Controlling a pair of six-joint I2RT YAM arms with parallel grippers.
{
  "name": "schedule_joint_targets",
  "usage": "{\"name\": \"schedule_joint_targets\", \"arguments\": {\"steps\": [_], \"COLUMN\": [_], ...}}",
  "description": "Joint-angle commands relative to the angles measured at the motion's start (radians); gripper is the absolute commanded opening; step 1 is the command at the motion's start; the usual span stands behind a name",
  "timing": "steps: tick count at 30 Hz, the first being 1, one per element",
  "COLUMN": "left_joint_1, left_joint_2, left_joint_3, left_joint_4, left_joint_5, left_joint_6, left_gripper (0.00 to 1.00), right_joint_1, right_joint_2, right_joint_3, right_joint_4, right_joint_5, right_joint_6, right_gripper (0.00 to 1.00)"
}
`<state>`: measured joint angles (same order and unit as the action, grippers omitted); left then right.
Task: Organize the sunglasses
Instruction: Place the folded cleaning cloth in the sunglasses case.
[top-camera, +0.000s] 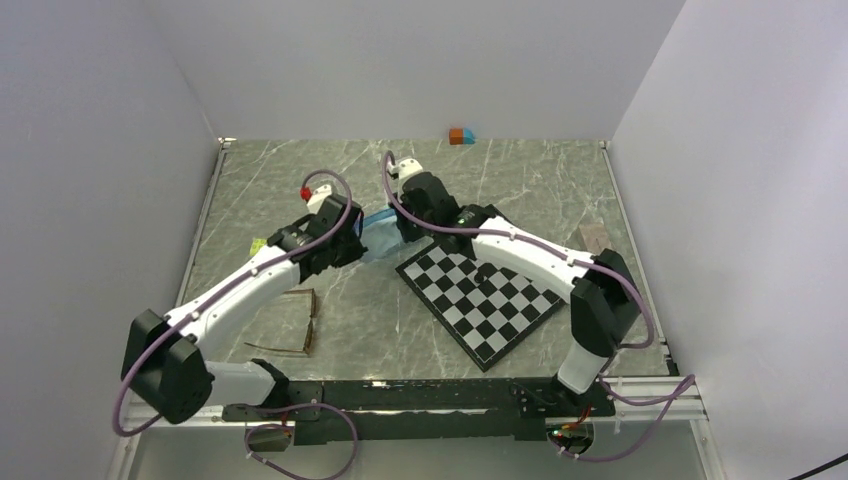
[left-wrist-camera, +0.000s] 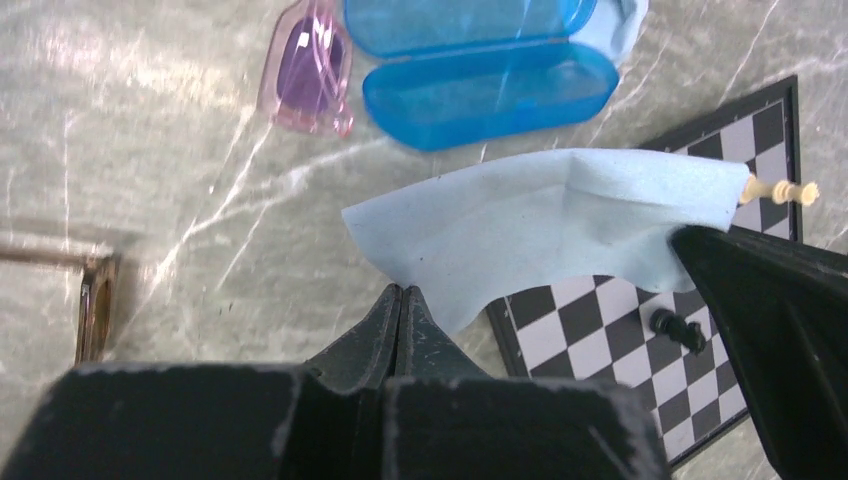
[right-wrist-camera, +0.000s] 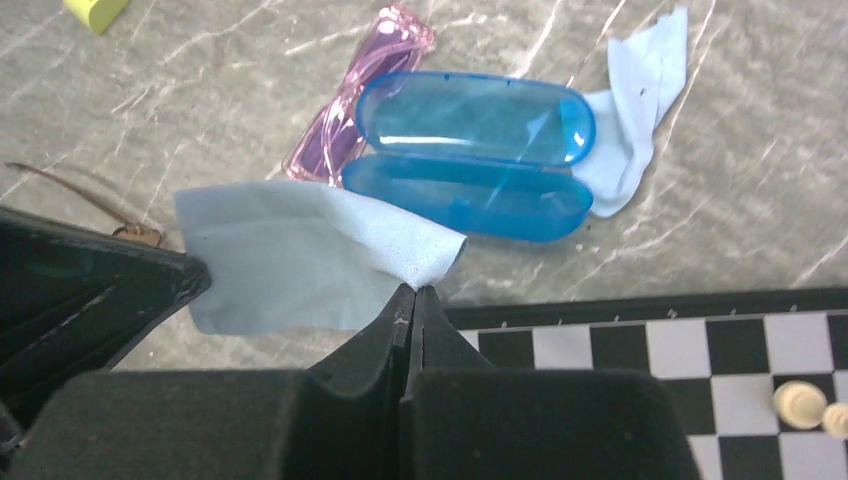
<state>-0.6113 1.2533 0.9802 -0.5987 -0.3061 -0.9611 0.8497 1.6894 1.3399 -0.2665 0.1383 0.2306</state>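
Note:
The purple sunglasses (left-wrist-camera: 310, 70) lie folded on the table beside the open blue case (left-wrist-camera: 480, 65); they also show in the right wrist view (right-wrist-camera: 350, 115). The brown sunglasses (top-camera: 298, 322) lie open at the front left, and one edge shows in the left wrist view (left-wrist-camera: 95, 318). My left gripper (left-wrist-camera: 402, 292) is shut on one corner of a light-blue cloth (left-wrist-camera: 540, 225). My right gripper (right-wrist-camera: 415, 290) is shut on the opposite corner of the same cloth (right-wrist-camera: 290, 255). The cloth hangs stretched between them above the table, near the case.
A second light-blue cloth (right-wrist-camera: 640, 110) lies partly under the case (right-wrist-camera: 470, 150). A chessboard (top-camera: 480, 295) lies at centre right with a white piece (left-wrist-camera: 782, 190) and a black piece (left-wrist-camera: 675, 328). A yellow-green block (right-wrist-camera: 95, 10) and coloured blocks (top-camera: 461, 136) lie farther off.

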Motion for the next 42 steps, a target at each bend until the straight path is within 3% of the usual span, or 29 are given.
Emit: {"name": "schedule_joint_targets", "arguments": {"steps": [1, 20, 32, 42], "left_joint_1": [0.049, 0.166, 0.177, 0.178], "left_joint_2": [0.09, 0.4, 0.507, 0.558], "left_joint_3": [0.101, 0.302, 0.333, 0.321], "left_joint_4": [0.046, 0.021, 0.032, 0.05], "left_joint_5": [0.057, 0.218, 0.291, 0.279], "left_joint_6": [0.088, 0.192, 0.206, 0.19], "left_gripper": [0.0, 0.0, 0.0, 0.0], "right_joint_1": [-0.047, -0.182, -0.198, -0.209], "right_joint_2": [0.06, 0.32, 0.385, 0.433], "right_joint_3": [0.1, 0.303, 0.337, 0.347], "right_joint_4": [-0.044, -0.135, -0.148, -0.163], "right_joint_5": [-0.083, -0.226, -0.275, -0.226], "right_joint_6": [-0.084, -0.144, -0.156, -0.124], "right_gripper": [0.0, 0.0, 0.0, 0.0]}}
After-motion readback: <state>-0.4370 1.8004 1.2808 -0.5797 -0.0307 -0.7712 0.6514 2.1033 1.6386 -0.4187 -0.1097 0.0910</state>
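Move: The open sunglasses case has its near half about 13 cm ahead of the left hand and 7 cm to its right, some 13 cm below; from the right hand it lies roughly 9 cm ahead, 2 cm to the left and 15 cm below. The purple sunglasses are about 13 cm ahead of the left hand and 2 cm to its left. From the right hand, the second cloth lies 16 cm ahead and 3 cm right, the chessboard's middle 4 cm back and 18 cm right. The folded cloth, still pinched at its two ends, is carried by both hands forward about 7 cm towards the near half of the open case, sinking on the way and then going almost straight down, some 8 cm in all on the left and 10 cm on the right. Both wrists tip about 15 degrees further downward; the fingers stay shut. ##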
